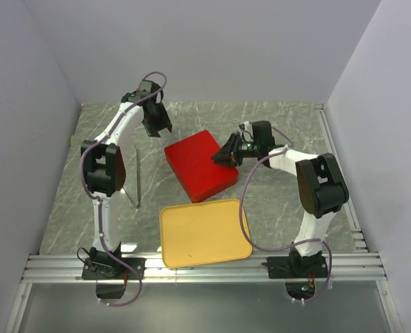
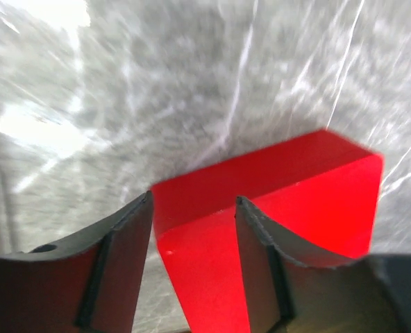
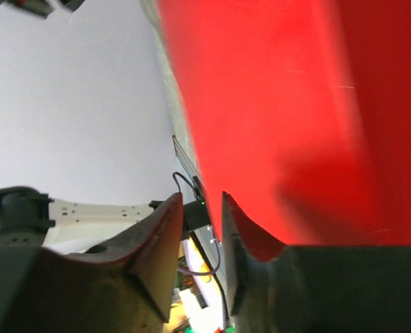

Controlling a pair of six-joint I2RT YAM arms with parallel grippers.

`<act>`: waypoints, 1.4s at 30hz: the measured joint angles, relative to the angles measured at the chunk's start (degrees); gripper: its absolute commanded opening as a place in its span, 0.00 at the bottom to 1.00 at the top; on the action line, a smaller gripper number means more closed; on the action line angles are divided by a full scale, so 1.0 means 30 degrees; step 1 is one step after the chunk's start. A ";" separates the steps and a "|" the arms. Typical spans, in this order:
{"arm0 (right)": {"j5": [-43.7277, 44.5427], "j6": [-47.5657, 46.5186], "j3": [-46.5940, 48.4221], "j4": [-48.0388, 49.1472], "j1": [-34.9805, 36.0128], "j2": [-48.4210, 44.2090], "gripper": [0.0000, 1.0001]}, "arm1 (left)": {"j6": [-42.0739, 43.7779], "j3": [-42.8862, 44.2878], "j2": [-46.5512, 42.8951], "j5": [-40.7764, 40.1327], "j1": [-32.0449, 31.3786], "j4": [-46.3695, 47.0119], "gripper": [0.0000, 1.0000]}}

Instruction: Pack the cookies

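Note:
No cookies show in any view. A closed red box point(image 1: 200, 165) lies on the marbled table. My left gripper point(image 1: 157, 128) hovers by the box's far left corner. In the left wrist view that gripper point(image 2: 194, 198) stands open, and the box's corner point(image 2: 303, 180) shows through the gap, farther off. My right gripper point(image 1: 223, 156) sits at the box's right edge. In the right wrist view it point(image 3: 202, 198) is open with nothing between its jaws, and the red box point(image 3: 282, 104) fills the frame beside one finger.
An empty yellow tray point(image 1: 204, 232) lies in front of the box, near the arm bases. A thin dark strip point(image 1: 137, 177) lies left of the box beside the left arm. White walls close in the table on three sides.

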 measured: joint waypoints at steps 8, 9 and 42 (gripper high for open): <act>0.0969 -0.2499 0.3905 -0.3963 0.0510 -0.2601 0.48 | 0.0138 0.1071 -0.1632 -0.1450 0.1202 -0.0444 0.64; 0.1202 -0.2943 0.4437 -0.4605 0.0568 -0.3038 0.48 | 0.0211 0.1064 -0.2062 -0.1596 0.1260 -0.0408 0.64; 1.7398 -1.3151 -0.7468 -0.5544 0.1763 -2.4808 1.00 | 0.5355 -3.0294 -2.7409 -1.0222 0.0933 2.2622 1.00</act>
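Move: The red-lidded cookie box has its middle about 7 cm to the right hand's left, level with it fore and aft and some 7 cm below; the yellow tray lies about 25 cm back and 6 cm left of that hand. From the left hand, the cookie box is roughly 12 cm back, 13 cm right and 7 cm below, while the silver tongs lie about 17 cm back and 10 cm to its left, down on the table. Both hands head away from the closed cookie box, rising first: the right about 25 cm up, then right and back while sinking partway; the left up, then back and left some 17 cm each way, dropping again to about 11 cm above its start. Their wrists swing until the fingers point nearly level and forward, the right's from pointing left, the left's from pointing down, and both grippers spread fully open. ##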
